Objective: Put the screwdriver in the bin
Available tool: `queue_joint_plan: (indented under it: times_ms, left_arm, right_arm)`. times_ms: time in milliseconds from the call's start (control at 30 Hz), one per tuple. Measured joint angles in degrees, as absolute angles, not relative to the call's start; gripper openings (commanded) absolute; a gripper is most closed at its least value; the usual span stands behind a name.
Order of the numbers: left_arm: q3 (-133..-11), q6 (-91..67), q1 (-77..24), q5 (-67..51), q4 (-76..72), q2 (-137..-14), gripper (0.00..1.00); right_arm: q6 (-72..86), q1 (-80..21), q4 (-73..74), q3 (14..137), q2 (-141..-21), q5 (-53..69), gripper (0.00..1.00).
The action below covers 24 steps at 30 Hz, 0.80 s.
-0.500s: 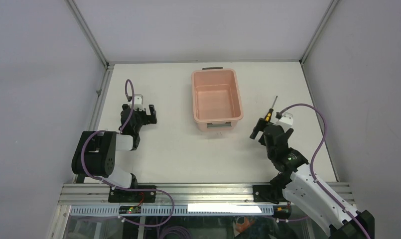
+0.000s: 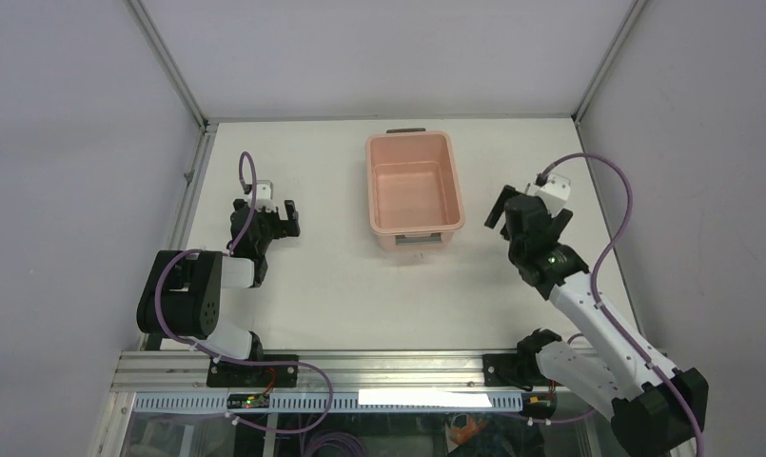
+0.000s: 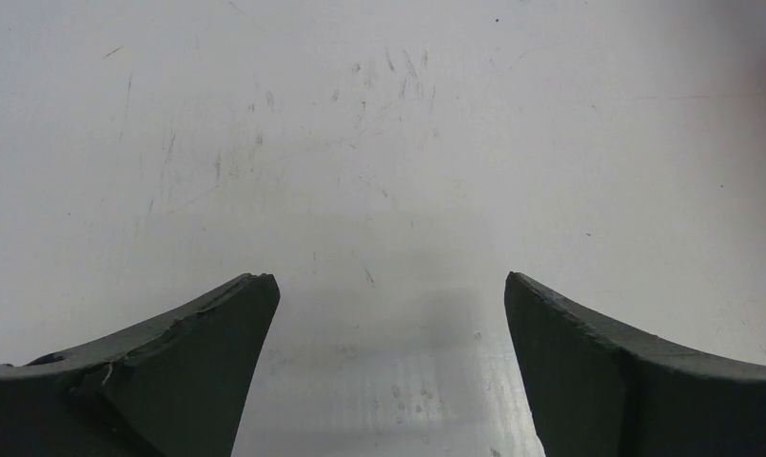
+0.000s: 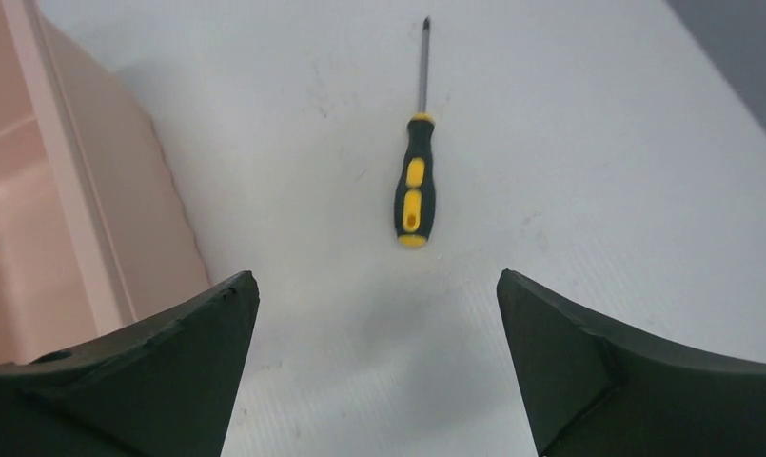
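The screwdriver [image 4: 414, 181], black and yellow handle with a thin dark shaft, lies flat on the white table in the right wrist view, shaft pointing away. It sits just beyond my right gripper [image 4: 374, 281], whose jaws stand wide open with nothing between them. In the top view the right gripper [image 2: 529, 211] hangs over that spot and hides the screwdriver. The salmon-pink bin [image 2: 412, 181] stands at the table's middle back, its wall [image 4: 103, 209] close on the gripper's left. My left gripper [image 2: 282, 217] rests open over bare table [image 3: 388, 281], far to the left of the bin.
The white table [image 2: 341, 286] is fenced by metal frame posts and grey walls at the left, back and right. The right table edge [image 4: 731, 105] runs close to the screwdriver's right.
My right arm has reached farther back, so its gripper now covers the screwdriver in the top view. The left arm and the bin have not moved.
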State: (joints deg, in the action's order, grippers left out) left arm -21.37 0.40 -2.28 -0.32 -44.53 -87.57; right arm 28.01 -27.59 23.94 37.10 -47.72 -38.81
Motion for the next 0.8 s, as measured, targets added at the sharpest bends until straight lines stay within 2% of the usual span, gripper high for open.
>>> queue_joint_plan:
  times_ms: [233,367,600,800]
  left_arm:
    - [-21.4,0.4,-2.3,-0.3,-44.5,-87.6,0.99]
    - [-21.4,0.4,-2.3,-0.3,-44.5,-87.6,0.99]
    - [-21.4,0.4,-2.3,-0.3,-44.5,-87.6,0.99]
    - [-21.4,0.4,-2.3,-0.3,-44.5,-87.6,0.99]
  right_arm:
    - [23.7,-11.2,27.9,56.7,-64.8,-32.2,0.99]
    - [21.5,-5.8,28.8,63.6,-73.6,-28.7,0.99]
    - [17.4,-2.0,30.9,69.8,-89.8,-21.1,0.99]
    - [15.9,-1.9,33.1,72.5,-99.0,-16.4,0.99]
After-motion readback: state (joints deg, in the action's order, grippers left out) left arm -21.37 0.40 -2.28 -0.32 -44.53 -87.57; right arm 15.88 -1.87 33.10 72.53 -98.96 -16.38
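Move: The screwdriver lies on the table about 14 cm ahead of the right hand and 7 cm to its right, some 16 cm below, its handle end nearest. The bin's middle is roughly 14 cm ahead and 17 cm to the left of that hand, about 10 cm lower. For the resting left hand the screwdriver is 2 cm ahead, about 54 cm to the right and 4 cm below. The right hand heads for the screwdriver's handle, swinging about 12 cm forward and 6 cm right, past the bin's right side. It first arcs up a few centimetres, then sinks steeply to finish some 8 cm below where it began. The wrist tips the fingers down about 30 degrees; they stay wide open and touch nothing yet. ##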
